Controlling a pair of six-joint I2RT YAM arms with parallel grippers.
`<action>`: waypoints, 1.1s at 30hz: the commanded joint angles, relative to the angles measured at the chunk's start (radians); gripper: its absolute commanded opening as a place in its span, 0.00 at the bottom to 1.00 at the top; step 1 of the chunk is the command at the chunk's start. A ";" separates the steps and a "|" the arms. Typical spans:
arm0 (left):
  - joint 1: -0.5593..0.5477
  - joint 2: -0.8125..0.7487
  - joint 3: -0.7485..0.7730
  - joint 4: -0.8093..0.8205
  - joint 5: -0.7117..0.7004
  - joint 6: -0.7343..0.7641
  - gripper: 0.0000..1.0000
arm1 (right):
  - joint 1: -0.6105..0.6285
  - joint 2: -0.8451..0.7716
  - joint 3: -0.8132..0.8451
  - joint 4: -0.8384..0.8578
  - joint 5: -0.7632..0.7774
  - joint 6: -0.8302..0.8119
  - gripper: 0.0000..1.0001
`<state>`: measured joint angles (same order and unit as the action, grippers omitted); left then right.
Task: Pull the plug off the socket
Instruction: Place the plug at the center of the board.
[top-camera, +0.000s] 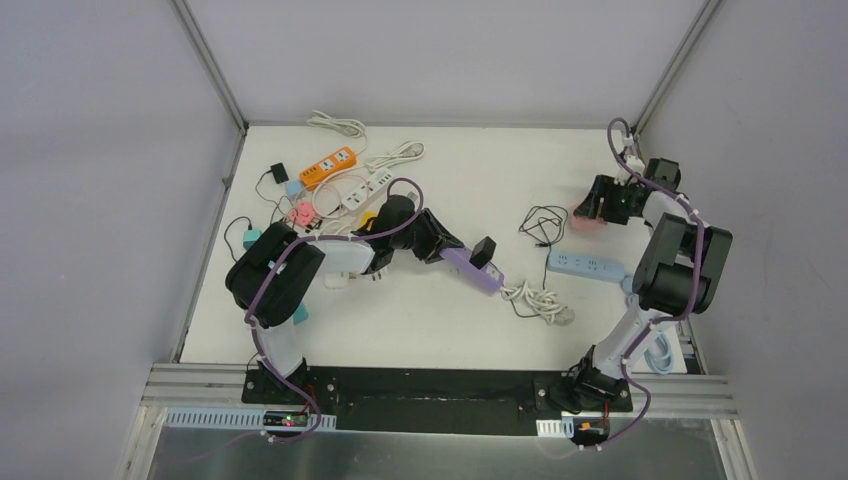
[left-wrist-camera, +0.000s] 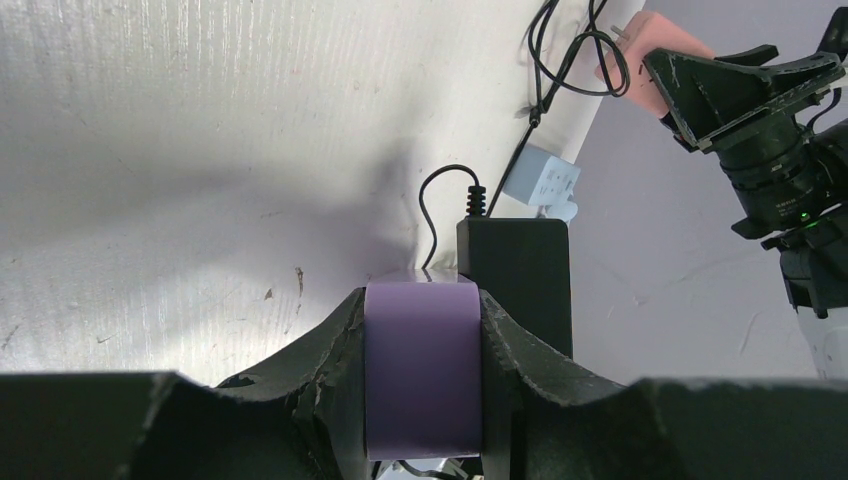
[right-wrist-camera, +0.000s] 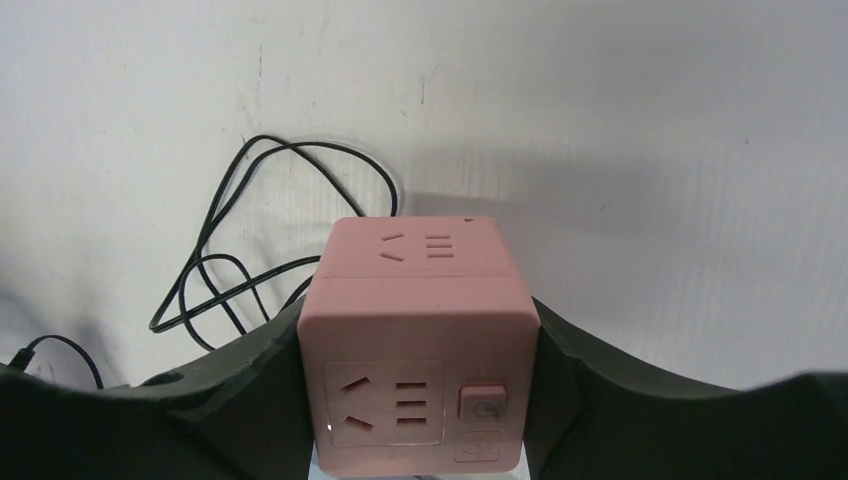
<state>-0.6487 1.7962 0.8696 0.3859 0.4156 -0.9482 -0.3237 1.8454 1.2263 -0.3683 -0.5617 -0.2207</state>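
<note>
A purple power strip (top-camera: 470, 268) lies mid-table with a black adapter plug (top-camera: 485, 250) standing in its top face. My left gripper (top-camera: 445, 252) is shut on the strip's near end. In the left wrist view the purple strip (left-wrist-camera: 422, 360) fills the gap between both fingers, and the black plug (left-wrist-camera: 520, 280) rises just beyond them, its thin black cord curling off. My right gripper (top-camera: 590, 210) is at the far right, shut on a pink cube socket (right-wrist-camera: 420, 330). That cube's outlet face and button point at the right wrist camera.
A blue power strip (top-camera: 587, 266) and a coiled white cable (top-camera: 540, 300) lie right of the purple strip. A thin black cable (top-camera: 545, 225) loops near the pink cube. An orange strip (top-camera: 330, 167), a white strip (top-camera: 365, 187) and small plugs crowd the back left.
</note>
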 joint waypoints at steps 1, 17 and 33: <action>-0.008 -0.048 -0.007 0.002 -0.051 0.055 0.00 | -0.005 -0.012 0.046 -0.021 -0.013 0.084 0.38; -0.009 -0.049 -0.003 0.013 -0.047 0.063 0.00 | -0.005 -0.073 0.047 -0.027 0.176 0.015 1.00; -0.018 -0.051 -0.001 0.069 -0.036 0.111 0.00 | 0.059 -0.220 0.188 -0.429 -0.304 -0.304 1.00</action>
<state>-0.6556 1.7927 0.8696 0.4099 0.4152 -0.9062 -0.3191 1.6814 1.3849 -0.6418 -0.6395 -0.4252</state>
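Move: The right hand holds the pink plug low over bare table; the spot where it is to stand lies about 3 cm to the hand's right, level with it fore and aft, some 4 cm below. The blue strip's middle is about 11 cm straight back, and the black cable coil about 10 cm to the left. From the left hand, that spot is roughly 32 cm right and 9 cm ahead. Rightward by some 3 cm and down a touch, the right hand carries the pink plug onto the bare table, its left side dipping and the hand turning slightly clockwise, then opens wide and lets go. It next rises about 10 cm away from the plug, drifting left and turning back counter-clockwise; the left hand keeps its grip on the purple strip. ##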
